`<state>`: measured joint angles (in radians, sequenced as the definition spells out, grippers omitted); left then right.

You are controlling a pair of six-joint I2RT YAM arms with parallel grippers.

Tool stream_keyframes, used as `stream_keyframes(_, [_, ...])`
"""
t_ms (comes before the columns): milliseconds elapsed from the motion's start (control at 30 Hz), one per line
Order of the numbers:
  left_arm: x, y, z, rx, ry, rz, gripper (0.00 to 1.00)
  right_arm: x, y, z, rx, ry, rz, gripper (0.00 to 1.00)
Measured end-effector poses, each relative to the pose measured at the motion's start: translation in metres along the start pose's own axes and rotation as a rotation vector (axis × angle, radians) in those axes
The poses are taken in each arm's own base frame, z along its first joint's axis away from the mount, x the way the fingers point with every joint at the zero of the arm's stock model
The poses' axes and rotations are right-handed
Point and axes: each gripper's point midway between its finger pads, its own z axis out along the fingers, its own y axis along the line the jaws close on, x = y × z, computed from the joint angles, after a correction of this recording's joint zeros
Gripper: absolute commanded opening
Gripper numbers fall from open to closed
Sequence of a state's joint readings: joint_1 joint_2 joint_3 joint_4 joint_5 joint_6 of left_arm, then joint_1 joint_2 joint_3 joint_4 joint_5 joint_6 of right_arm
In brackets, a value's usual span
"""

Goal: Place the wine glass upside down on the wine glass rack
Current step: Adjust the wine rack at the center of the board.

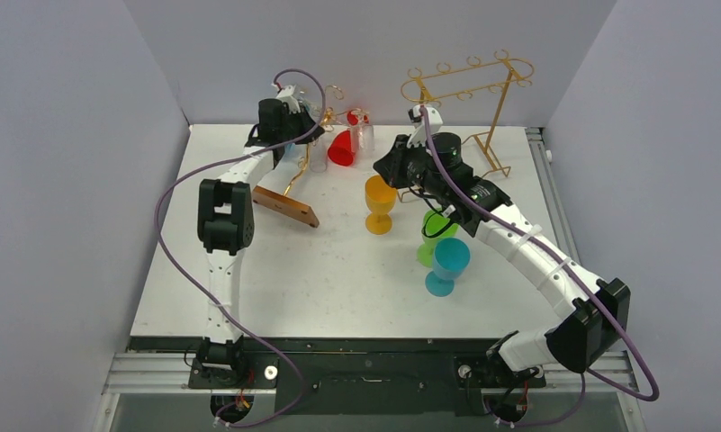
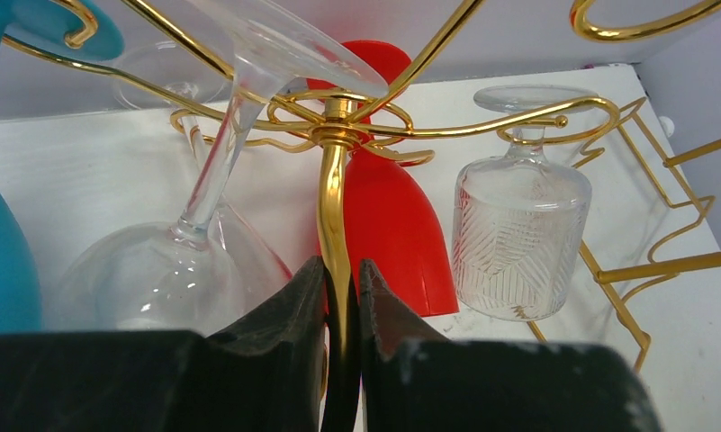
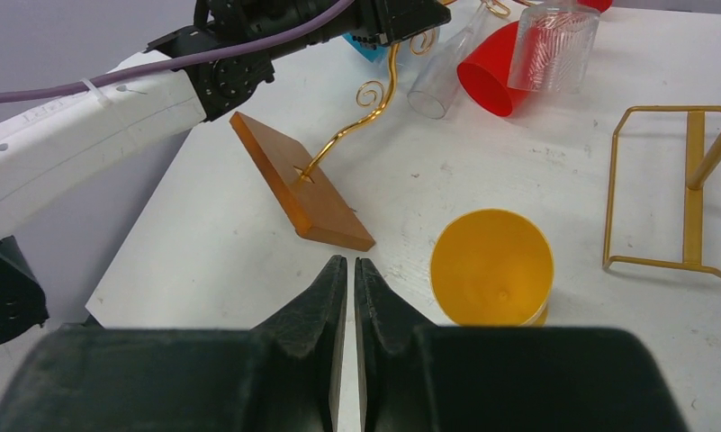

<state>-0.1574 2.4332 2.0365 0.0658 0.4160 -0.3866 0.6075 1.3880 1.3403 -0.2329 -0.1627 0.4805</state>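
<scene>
The wine glass rack (image 2: 336, 193), a gold wire tree on a brown wooden base (image 3: 298, 180), leans toward the back wall with its base (image 1: 286, 207) tipped. My left gripper (image 2: 342, 270) is shut on its gold stem, seen at back left in the top view (image 1: 295, 135). Hanging upside down from its arms are a clear wine glass (image 2: 185, 261), a red glass (image 2: 397, 216), a ribbed clear glass (image 2: 518, 234) and a blue one (image 2: 1, 252). My right gripper (image 3: 350, 261) is shut and holds nothing, hovering above a yellow goblet (image 3: 491, 267).
The yellow goblet (image 1: 380, 203), a green one (image 1: 436, 236) and a blue one (image 1: 447, 265) stand upright mid-table, under my right arm. A taller gold wire frame rack (image 1: 469, 90) stands at back right, and its foot (image 3: 689, 162) lies beyond the yellow goblet.
</scene>
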Motion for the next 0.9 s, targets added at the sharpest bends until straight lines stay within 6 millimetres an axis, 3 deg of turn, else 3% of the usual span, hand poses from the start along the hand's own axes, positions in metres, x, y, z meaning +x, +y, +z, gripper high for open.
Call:
stream_keyframes(233, [0.001,-0.014,-0.022,0.078,-0.011,-0.042,0.00,0.011,-0.007,0.013,0.017,0.039,-0.030,0.05])
stream_keyframes(433, [-0.019,-0.022,-0.049,0.143,-0.064,-0.083,0.00,0.010,-0.008,0.018,0.019,0.051,-0.052,0.05])
stream_keyframes(667, [-0.053,-0.038,-0.078,0.211,-0.143,-0.078,0.00,-0.013,0.002,0.015,0.002,0.011,-0.073,0.06])
stream_keyframes(900, [-0.075,-0.076,-0.111,0.297,-0.181,-0.040,0.00,-0.051,0.020,0.003,-0.027,-0.062,-0.099,0.08])
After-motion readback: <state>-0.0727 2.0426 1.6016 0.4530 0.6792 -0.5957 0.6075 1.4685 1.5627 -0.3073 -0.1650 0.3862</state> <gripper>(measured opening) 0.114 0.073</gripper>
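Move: Held between the left fingers is the golden rack's stem, just under its hooks. The board's middle, where the rack belongs, lies about 22 cm back, 14 cm right and 13 cm below that hand; the tilted wooden foot is 20 cm back, 6 cm left and 9 cm down. The red glass hangs 6 cm ahead, 10 cm right, and the yellow one stands 24 cm back, 20 cm right. From the right hand, the board's middle is some 9 cm ahead, 6 cm left and 32 cm below. Lifting the rack by its stem, the left hand first draws back towards its base, then climbs more and more steeply, about 13 cm up and 8 cm back in all, tilting its fingers upward and rolling its left side down as it keeps its grip. The right hand, empty and nearly shut, dips a little with a slight reach forward, then rises about 5 cm above its start above the yellow glass. ##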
